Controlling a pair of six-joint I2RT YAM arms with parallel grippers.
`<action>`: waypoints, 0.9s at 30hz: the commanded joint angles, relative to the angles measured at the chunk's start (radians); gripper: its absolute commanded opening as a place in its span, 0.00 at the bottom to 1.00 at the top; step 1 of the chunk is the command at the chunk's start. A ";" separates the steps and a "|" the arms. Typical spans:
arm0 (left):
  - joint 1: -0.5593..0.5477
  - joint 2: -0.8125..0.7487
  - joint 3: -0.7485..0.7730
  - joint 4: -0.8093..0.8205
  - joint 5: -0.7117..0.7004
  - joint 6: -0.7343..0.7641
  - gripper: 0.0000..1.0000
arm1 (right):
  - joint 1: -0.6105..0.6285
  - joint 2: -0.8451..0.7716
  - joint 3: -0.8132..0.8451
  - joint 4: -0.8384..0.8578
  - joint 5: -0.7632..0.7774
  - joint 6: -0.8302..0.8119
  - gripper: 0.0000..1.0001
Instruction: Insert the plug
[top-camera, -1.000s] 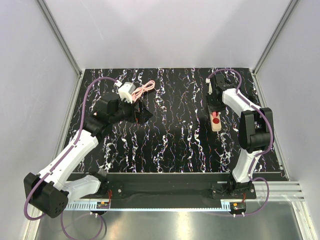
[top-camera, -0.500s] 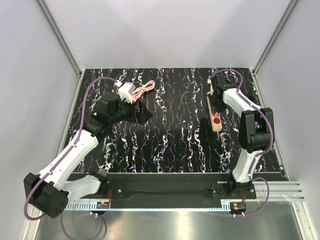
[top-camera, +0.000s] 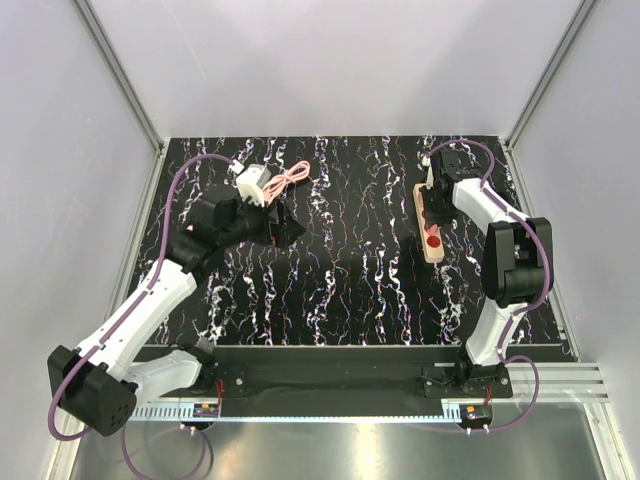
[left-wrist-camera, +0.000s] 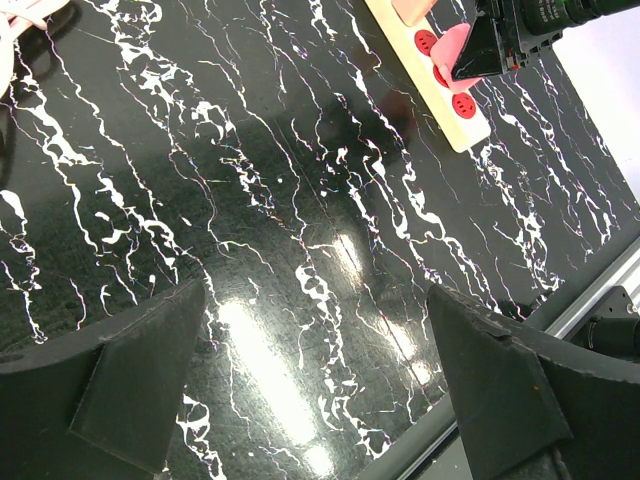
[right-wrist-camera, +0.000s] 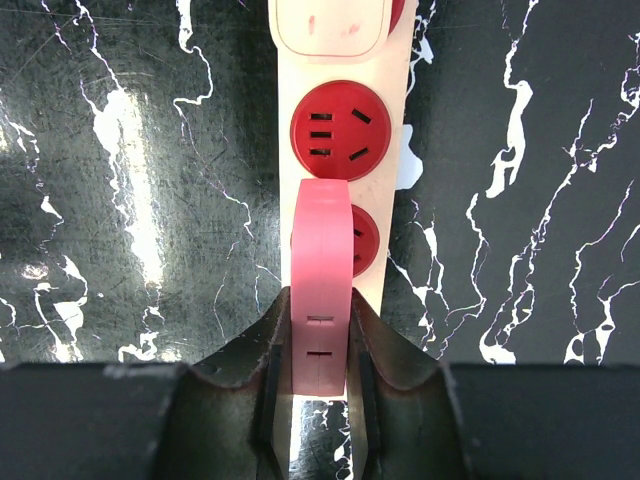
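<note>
The plug (right-wrist-camera: 320, 270), a pink rounded block seen edge-on, sits between the fingers of my right gripper (right-wrist-camera: 320, 298), which is shut on it. It hangs over the cream power strip (right-wrist-camera: 385, 200), just short of a red socket (right-wrist-camera: 340, 130) and partly covering a second one; whether it touches the strip I cannot tell. In the left wrist view the plug (left-wrist-camera: 450, 50) shows in the right gripper (left-wrist-camera: 490, 45) above the strip (left-wrist-camera: 470, 125). My left gripper (left-wrist-camera: 312, 300) stands wide open over bare tabletop, far to the left (top-camera: 285, 228) of the strip (top-camera: 431, 250).
A pale beige block (right-wrist-camera: 330, 25) sits on the strip beyond the free socket. A white adapter (top-camera: 253, 183) with a coiled pink cable (top-camera: 291, 177) lies behind the left gripper. The black marbled table (top-camera: 350, 280) is walled on three sides.
The right gripper's jaws have narrowed onto the plug, and the right arm has barely moved. The left arm has not moved.
</note>
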 joint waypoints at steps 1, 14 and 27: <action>0.006 -0.025 0.005 0.061 0.011 0.000 0.99 | -0.006 0.086 -0.025 -0.011 -0.031 0.000 0.00; 0.013 -0.019 0.005 0.062 0.012 0.001 0.99 | -0.004 0.030 0.055 -0.057 0.022 -0.023 0.53; 0.015 -0.020 0.002 0.041 -0.133 -0.013 0.99 | 0.005 -0.213 0.084 -0.079 0.003 -0.017 1.00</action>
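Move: The right hand still grips the pink plug, its middle about 1 cm ahead of and 1 cm below the fingers. The middle exposed red socket of the strip is some 1 cm ahead and 4 cm below; the nearer socket is about 3 cm back and 4 cm down. The square plug sits straight ahead, roughly 9 cm out and 3 cm lower. From the left hand the pink plug is about 12 cm ahead, 35 cm right and 18 cm below. The right hand first holds still with the pink plug gripped on the strip, then spreads its fingers from about a quarter open to nearly full, dipping and drawing back about half a centimetre as they part, and so lets go of the plug. It then lifts almost straight up off the plug, ending about 5 cm higher and still rising, with the fingers pointing down and hardly turning. ##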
